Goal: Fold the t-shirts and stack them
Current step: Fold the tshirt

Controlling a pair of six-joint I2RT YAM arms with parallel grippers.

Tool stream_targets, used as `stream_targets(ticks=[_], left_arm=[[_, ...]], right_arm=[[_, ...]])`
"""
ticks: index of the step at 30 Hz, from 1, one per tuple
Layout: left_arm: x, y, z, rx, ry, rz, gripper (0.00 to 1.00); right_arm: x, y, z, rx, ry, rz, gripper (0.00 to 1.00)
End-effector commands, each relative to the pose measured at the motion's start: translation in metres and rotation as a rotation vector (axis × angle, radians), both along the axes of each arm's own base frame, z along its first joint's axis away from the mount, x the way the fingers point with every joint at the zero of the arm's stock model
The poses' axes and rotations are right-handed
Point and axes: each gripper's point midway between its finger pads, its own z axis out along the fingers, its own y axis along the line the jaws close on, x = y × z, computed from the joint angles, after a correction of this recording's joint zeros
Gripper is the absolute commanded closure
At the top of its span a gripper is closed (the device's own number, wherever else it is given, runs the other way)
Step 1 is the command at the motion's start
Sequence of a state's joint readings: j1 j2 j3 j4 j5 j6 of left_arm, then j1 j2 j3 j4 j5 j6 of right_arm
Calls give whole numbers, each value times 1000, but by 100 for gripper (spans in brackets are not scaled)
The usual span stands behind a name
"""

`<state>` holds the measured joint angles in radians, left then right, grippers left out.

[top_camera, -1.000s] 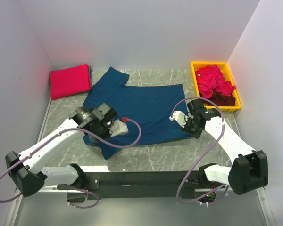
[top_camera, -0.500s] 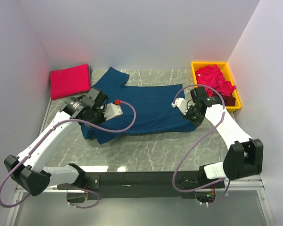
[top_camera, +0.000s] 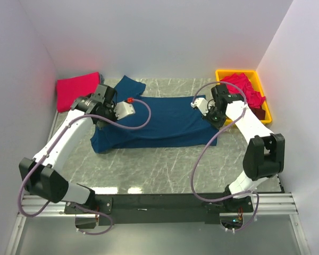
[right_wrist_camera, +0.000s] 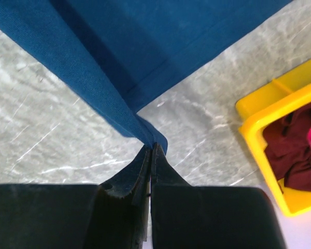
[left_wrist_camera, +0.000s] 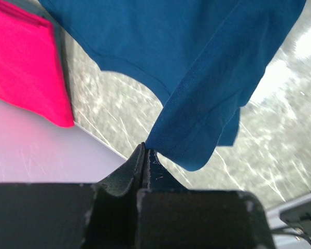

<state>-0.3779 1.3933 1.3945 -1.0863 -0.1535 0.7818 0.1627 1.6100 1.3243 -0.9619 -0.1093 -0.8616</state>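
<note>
The navy blue t-shirt [top_camera: 159, 122] lies across the middle of the table, folded lengthwise. My left gripper [top_camera: 102, 118] is shut on its left part and holds it off the table, as the left wrist view shows [left_wrist_camera: 145, 148]. My right gripper [top_camera: 208, 118] is shut on the shirt's right corner [right_wrist_camera: 151, 139], lifted above the table. A folded red-pink t-shirt [top_camera: 77, 90] lies at the far left corner and shows in the left wrist view [left_wrist_camera: 26, 67]. Crumpled red-pink shirts [top_camera: 242, 90] and a dark maroon one [top_camera: 253, 112] lie in the bin.
The yellow plastic bin [top_camera: 221, 74] stands at the far right, close to my right gripper; its corner shows in the right wrist view [right_wrist_camera: 259, 119]. White walls enclose the table on the left, back and right. A black rail [top_camera: 159, 202] runs along the near edge.
Both grippers have moved away from the near edge toward the back, carrying the navy shirt's near edge over itself. The shirt is now narrower front to back.
</note>
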Motion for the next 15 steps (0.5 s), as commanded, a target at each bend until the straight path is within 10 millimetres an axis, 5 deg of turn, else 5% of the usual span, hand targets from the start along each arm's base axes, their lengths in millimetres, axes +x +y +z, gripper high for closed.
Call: stream_targets(ticks=[1, 15], left_arm=[[30, -13, 16, -51, -90, -51, 100], [79, -10, -3, -39, -98, -57, 100]], right_arm=[[18, -1, 2, -2, -22, -1, 100], [55, -3, -16, -29, -26, -19, 100]])
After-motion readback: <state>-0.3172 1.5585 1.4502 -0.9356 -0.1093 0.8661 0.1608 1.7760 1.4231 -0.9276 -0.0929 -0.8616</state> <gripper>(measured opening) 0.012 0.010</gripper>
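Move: The left gripper holds one end of the blue t-shirt's lifted near edge; the far sleeve it goes toward lies about 20 cm ahead, 5 cm to its right and some 19 cm below, with the folded red shirt 18 cm ahead and 17 cm to its left. The right gripper holds the other end; the far hem corner is roughly 15 cm ahead, 1 cm left and 11 cm lower, the yellow basket 15 cm ahead and 16 cm to its right. Keep both grippers shut on the blue t-shirt and carry its raised edge forward over the part lying flat. Bring the left gripper about 6 cm forward, sinking slightly, toward the far sleeve; take the right one some 3.5 cm toward the far hem corner while lowering it steadily, with both wrists almost unturned. ##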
